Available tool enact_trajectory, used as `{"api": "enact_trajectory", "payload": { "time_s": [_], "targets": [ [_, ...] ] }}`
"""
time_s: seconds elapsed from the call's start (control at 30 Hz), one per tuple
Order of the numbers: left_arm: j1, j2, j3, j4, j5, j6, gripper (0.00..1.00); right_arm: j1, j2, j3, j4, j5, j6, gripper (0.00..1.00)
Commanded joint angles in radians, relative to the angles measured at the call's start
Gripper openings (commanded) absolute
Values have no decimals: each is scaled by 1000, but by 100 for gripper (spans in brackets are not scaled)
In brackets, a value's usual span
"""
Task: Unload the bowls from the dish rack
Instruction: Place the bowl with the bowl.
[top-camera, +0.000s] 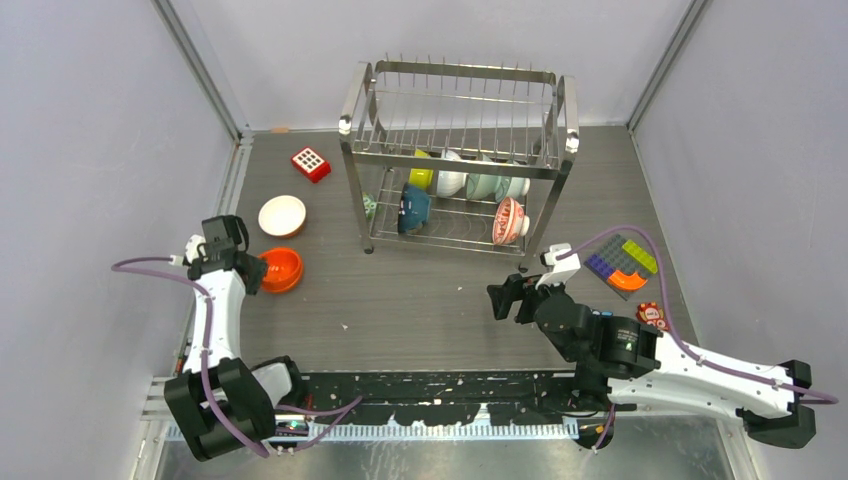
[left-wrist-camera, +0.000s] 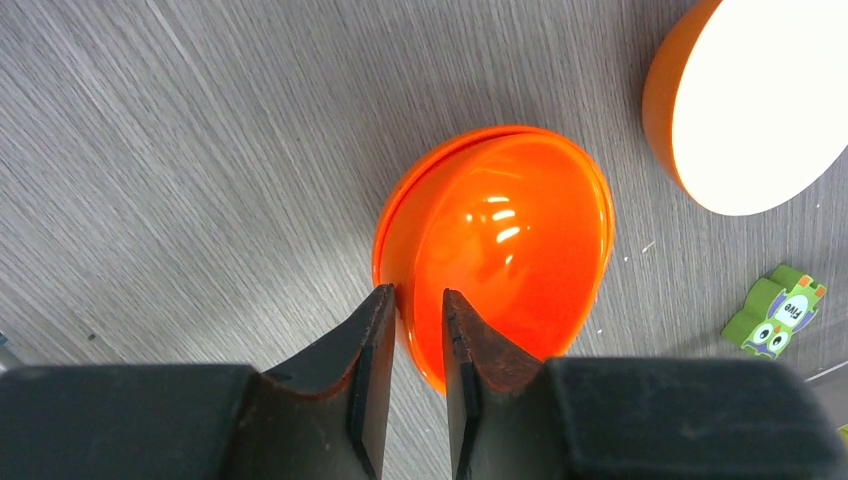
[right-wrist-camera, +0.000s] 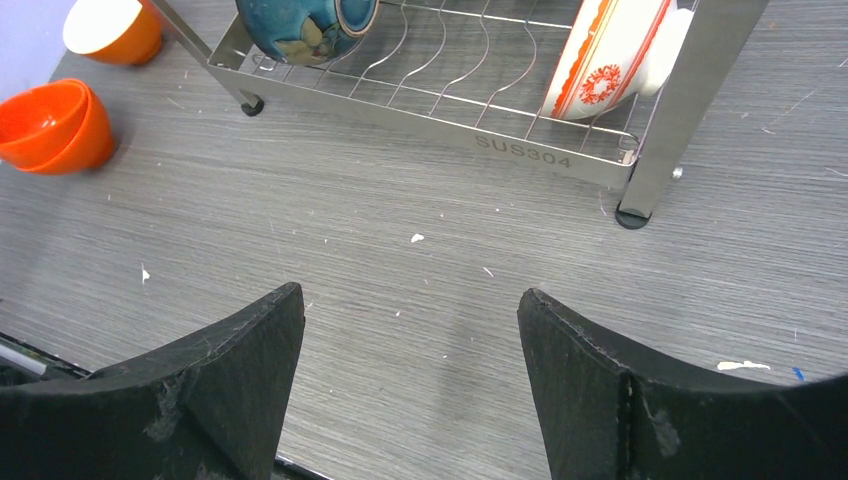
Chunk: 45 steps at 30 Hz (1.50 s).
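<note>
An orange bowl (top-camera: 282, 268) (left-wrist-camera: 500, 240) (right-wrist-camera: 50, 125) sits upright on the table, seemingly nested in a second orange one. My left gripper (top-camera: 257, 272) (left-wrist-camera: 420, 295) straddles its near rim, jaws slightly apart, the inner finger clear of the wall. A white-lined orange bowl (top-camera: 282, 215) (left-wrist-camera: 760, 100) stands just beyond. The dish rack (top-camera: 460, 150) (right-wrist-camera: 520, 150) holds lime-yellow (top-camera: 422, 175), white (top-camera: 450, 178), pale teal (top-camera: 495, 185), dark blue (top-camera: 413, 208) (right-wrist-camera: 300, 25) and red-and-white (top-camera: 510, 220) (right-wrist-camera: 610, 60) bowls. My right gripper (top-camera: 505, 300) (right-wrist-camera: 410, 300) hangs open and empty in front of the rack.
A red square block with white dots (top-camera: 311, 163) lies left of the rack. Flat coloured toy bricks (top-camera: 625, 262) and a round red token (top-camera: 651, 314) lie at the right. A small green owl piece (left-wrist-camera: 775, 315) lies near the orange bowl. Walls close in three sides.
</note>
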Motion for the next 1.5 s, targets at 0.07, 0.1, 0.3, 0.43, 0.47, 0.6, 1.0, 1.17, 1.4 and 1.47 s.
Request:
{"api": "enact_trajectory", "payload": {
  "time_s": [0.07, 0.1, 0.3, 0.43, 0.47, 0.6, 1.0, 1.17, 1.4, 1.47],
  "targets": [
    [7, -30, 21, 14, 22, 9, 22, 2, 18, -1, 50, 23, 2, 82],
    [7, -27, 19, 15, 26, 10, 22, 2, 23, 2, 50, 23, 2, 82],
    [6, -23, 16, 16, 31, 12, 22, 2, 25, 3, 52, 25, 0, 82],
    [6, -27, 8, 27, 39, 6, 14, 2, 24, -1, 51, 25, 0, 82],
    [6, -26, 7, 28, 39, 5, 13, 2, 24, 0, 51, 26, 0, 82],
    [7, -33, -1, 37, 39, 3, 5, 3, 20, 0, 47, 33, 1, 82],
    [7, -68, -6, 56, 110, 0, 0, 2, 47, -4, 70, 20, 7, 82],
    [6, -97, 7, 62, 151, -9, 0, 1, 75, 9, 96, -3, -3, 82],
    [6, -115, -3, 98, 213, -33, 0, 2, 101, 19, 131, -8, -26, 82],
    [7, -116, -4, 95, 211, -29, 0, 2, 108, 21, 133, -6, -24, 82]
  ]
}}
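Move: The stacked orange bowls are right at the left hand, their middle about 3 cm ahead, 4 cm to its right and 5 cm below. The white-topped bowl stands some 19 cm ahead and 5 cm right; the rack's near left foot is roughly 9 cm ahead and 31 cm right. From the right hand the orange stack lies about 60 cm left, 12 cm ahead and 14 cm lower. The left fingers close, then nudge the orange stack about 3 cm right and slightly forward, rising nearly as far. ##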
